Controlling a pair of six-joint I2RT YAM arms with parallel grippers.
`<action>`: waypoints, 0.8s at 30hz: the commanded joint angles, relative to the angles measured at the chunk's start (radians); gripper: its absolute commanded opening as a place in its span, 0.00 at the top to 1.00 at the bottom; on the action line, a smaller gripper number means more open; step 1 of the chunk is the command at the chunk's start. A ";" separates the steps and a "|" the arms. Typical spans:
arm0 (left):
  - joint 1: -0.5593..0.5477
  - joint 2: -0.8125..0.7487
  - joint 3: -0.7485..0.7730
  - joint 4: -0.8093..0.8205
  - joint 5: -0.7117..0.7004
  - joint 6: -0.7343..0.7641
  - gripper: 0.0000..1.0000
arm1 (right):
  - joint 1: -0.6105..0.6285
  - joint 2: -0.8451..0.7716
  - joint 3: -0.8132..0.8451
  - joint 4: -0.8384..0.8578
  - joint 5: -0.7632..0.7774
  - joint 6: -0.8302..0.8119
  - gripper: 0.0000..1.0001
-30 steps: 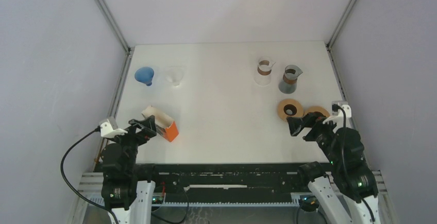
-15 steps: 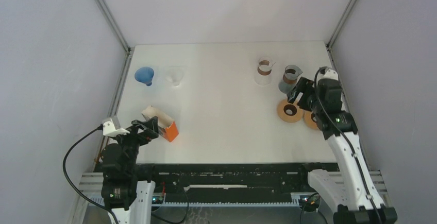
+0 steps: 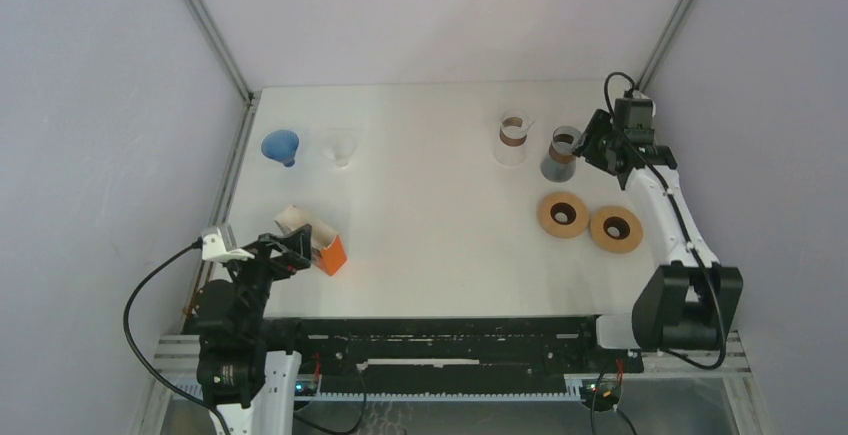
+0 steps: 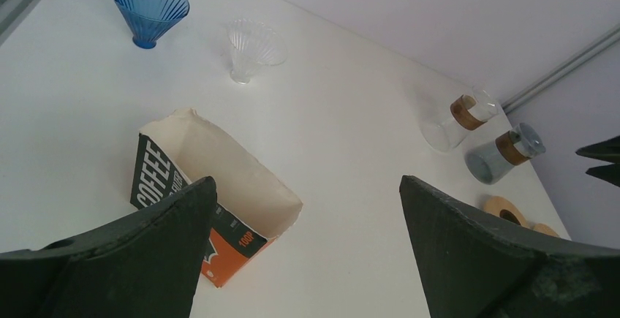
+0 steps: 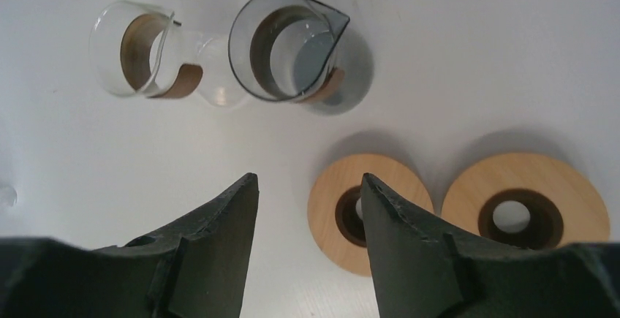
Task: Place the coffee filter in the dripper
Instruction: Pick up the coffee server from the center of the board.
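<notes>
A blue dripper (image 3: pixel 281 145) (image 4: pixel 148 7) and a clear dripper (image 3: pixel 341 147) (image 4: pixel 252 46) stand at the far left of the table. An orange and black coffee filter box (image 3: pixel 312 239) (image 4: pixel 212 186) lies open on its side at the near left, showing a cream inside; single filters cannot be told apart. My left gripper (image 3: pixel 285 250) (image 4: pixel 307 186) is open just short of the box, holding nothing. My right gripper (image 3: pixel 590 145) (image 5: pixel 309 179) hovers at the far right beside a grey carafe (image 3: pixel 562 153) (image 5: pixel 292 47), jaws partly apart and empty.
A clear carafe (image 3: pixel 512 139) (image 5: pixel 146 58) stands left of the grey one. Two wooden rings (image 3: pixel 563 214) (image 3: pixel 615 229) lie nearer, at the right; in the right wrist view they are one ring (image 5: pixel 369 212) and another (image 5: pixel 525 212). Frame posts rise at the table's far corners.
The right arm swung from the near right edge out over the wooden rings to the grey carafe, and its jaws narrowed. The left arm stayed put.
</notes>
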 commanded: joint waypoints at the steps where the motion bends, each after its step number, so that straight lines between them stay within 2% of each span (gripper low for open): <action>1: 0.006 -0.077 -0.005 0.058 0.047 0.028 0.00 | -0.010 0.122 0.116 0.051 0.014 0.033 0.39; 12: 0.005 -0.043 -0.009 0.062 0.058 0.029 0.00 | -0.017 0.393 0.282 0.031 0.011 0.069 0.52; 18: 0.006 -0.032 -0.010 0.066 0.055 0.029 0.00 | -0.019 0.448 0.309 0.023 0.036 0.072 0.61; 24: 0.007 -0.027 -0.011 0.064 0.056 0.029 0.00 | -0.018 0.417 0.309 0.004 0.077 0.051 0.88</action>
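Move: The grey coffee server stands about 10 cm ahead of the right hand and 3 cm to its left, its middle some 12 cm below. Its clear twin is roughly 12 cm to the left of it and 2 cm farther out. Of the two wooden rings, one lies 2 cm behind the hand and 2 cm left, the other 5 cm behind and 10 cm right, both about 18 cm down. From the left hand the grey server is about 31 cm ahead, 55 cm right and 19 cm lower. The grey server's rim is what the right hand goes for: it swings forward about 8 cm and sinks some 7 cm, tipping about 10 degrees more downward, and eases to a stop at the rim's right side. The half-open fingers close all the way in, nearly shut, one inside and one outside the glass, beginning to pinch the wall near the spout. ##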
